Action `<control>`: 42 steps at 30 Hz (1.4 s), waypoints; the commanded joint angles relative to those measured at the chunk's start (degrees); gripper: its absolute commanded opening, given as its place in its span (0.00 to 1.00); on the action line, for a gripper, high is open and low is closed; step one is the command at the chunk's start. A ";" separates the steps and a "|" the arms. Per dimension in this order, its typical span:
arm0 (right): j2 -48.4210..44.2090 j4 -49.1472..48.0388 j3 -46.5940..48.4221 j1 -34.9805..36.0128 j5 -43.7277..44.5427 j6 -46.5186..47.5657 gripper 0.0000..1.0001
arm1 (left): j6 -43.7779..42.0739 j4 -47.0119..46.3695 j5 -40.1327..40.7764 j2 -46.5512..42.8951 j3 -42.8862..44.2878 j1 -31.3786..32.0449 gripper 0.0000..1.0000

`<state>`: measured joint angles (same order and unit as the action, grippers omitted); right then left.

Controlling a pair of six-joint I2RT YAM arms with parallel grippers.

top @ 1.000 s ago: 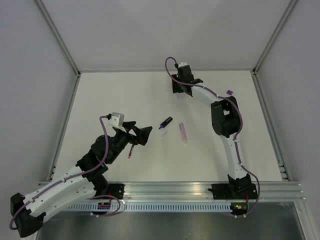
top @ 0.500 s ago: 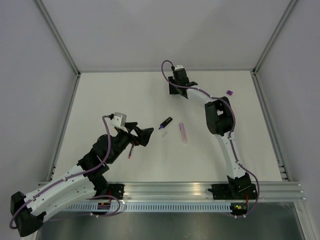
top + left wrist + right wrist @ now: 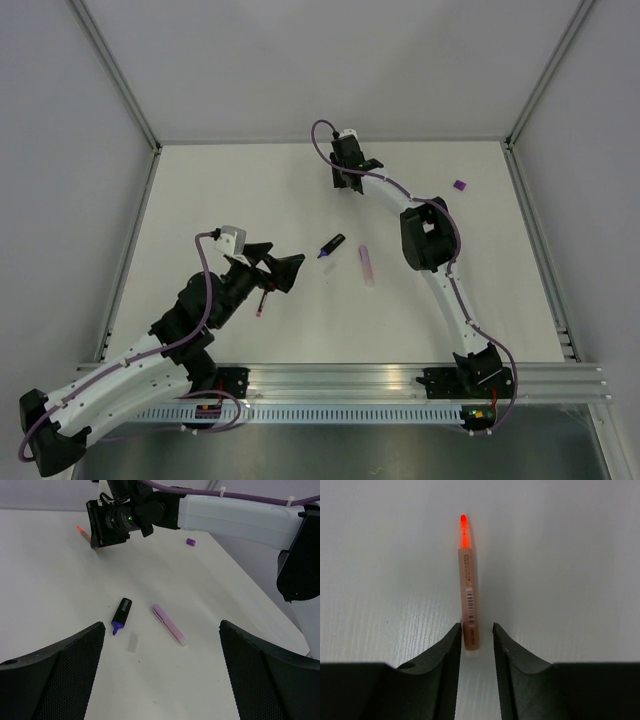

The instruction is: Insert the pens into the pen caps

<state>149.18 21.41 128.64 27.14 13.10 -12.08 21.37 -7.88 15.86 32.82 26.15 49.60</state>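
Observation:
The orange pen (image 3: 469,595) lies flat at the back of the table, its glowing tip pointing away. My right gripper (image 3: 476,630) (image 3: 345,178) straddles the pen's rear end with its jaws narrowed. The left finger (image 3: 451,650) touches the pen and a small gap remains on the right. In the left wrist view the orange pen (image 3: 82,531) sticks out beyond that gripper. The black purple-tipped marker (image 3: 332,245) and the pale pink pen (image 3: 366,265) lie mid-table. A thin red pen (image 3: 262,302) lies under my left arm. My left gripper (image 3: 287,262) (image 3: 162,670) hovers wide open, holding nothing. A purple cap (image 3: 459,185) sits at the far right.
A small translucent cap-like piece (image 3: 132,642) lies just in front of the marker's tip. Grey walls with metal rails (image 3: 130,110) enclose the white table on three sides. My right arm (image 3: 425,235) stretches across the right half.
My right gripper has slid left along the back of the table and its jaws have narrowed around the orange pen. The left arm has barely moved.

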 commanded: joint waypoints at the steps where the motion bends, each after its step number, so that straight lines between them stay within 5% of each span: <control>1: 3.39 7.15 3.11 0.99 3.59 0.30 0.36 | 0.78 -2.23 -0.39 -0.65 -0.22 0.05 1.00; 10: 1.03 8.38 -0.93 0.90 0.87 2.93 0.00 | 0.52 -2.67 -1.61 -0.83 -0.31 0.05 0.98; 17: -11.27 4.63 -17.17 -1.55 1.14 3.21 0.00 | 4.10 -1.88 -3.81 3.03 1.70 -0.12 1.00; 28: -42.99 -11.47 -50.13 -3.58 -2.38 -4.86 0.00 | 14.83 2.70 -16.11 15.86 12.60 -2.74 1.00; 33: -56.00 -15.25 -60.05 -3.32 -10.09 -10.68 0.00 | 24.95 -2.57 -35.01 23.69 16.56 -9.17 0.99; 42: -81.93 -35.64 -87.23 3.53 -20.66 -25.00 0.00 | 19.86 4.10 -30.01 28.43 25.00 -10.40 0.95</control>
<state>71.61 -4.99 45.76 28.27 -3.11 -30.37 41.28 -4.67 -13.69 60.31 47.22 39.55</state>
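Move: The orange pen lies between the right gripper's open fingers near its tail, its middle about 4 cm ahead and 1 cm below. From that hand, at table height, the black marker lies roughly 22 cm back and 4 cm left, the pink pen 28 cm back and 5 cm right. From the left hand, the orange pen's middle is about 41 cm ahead, 10 cm right and 24 cm below. Close the right fingers on the orange pen's tail end, draw it back and to the right at table height, then lift and keep pulling back with a slight swing left, about 25 cm back and 16 cm up in all, rolling the hand's left side up some 30 degrees. Meanwhile bring the open left gripper right towards the pen, tipping it down and turning it clockwise. ##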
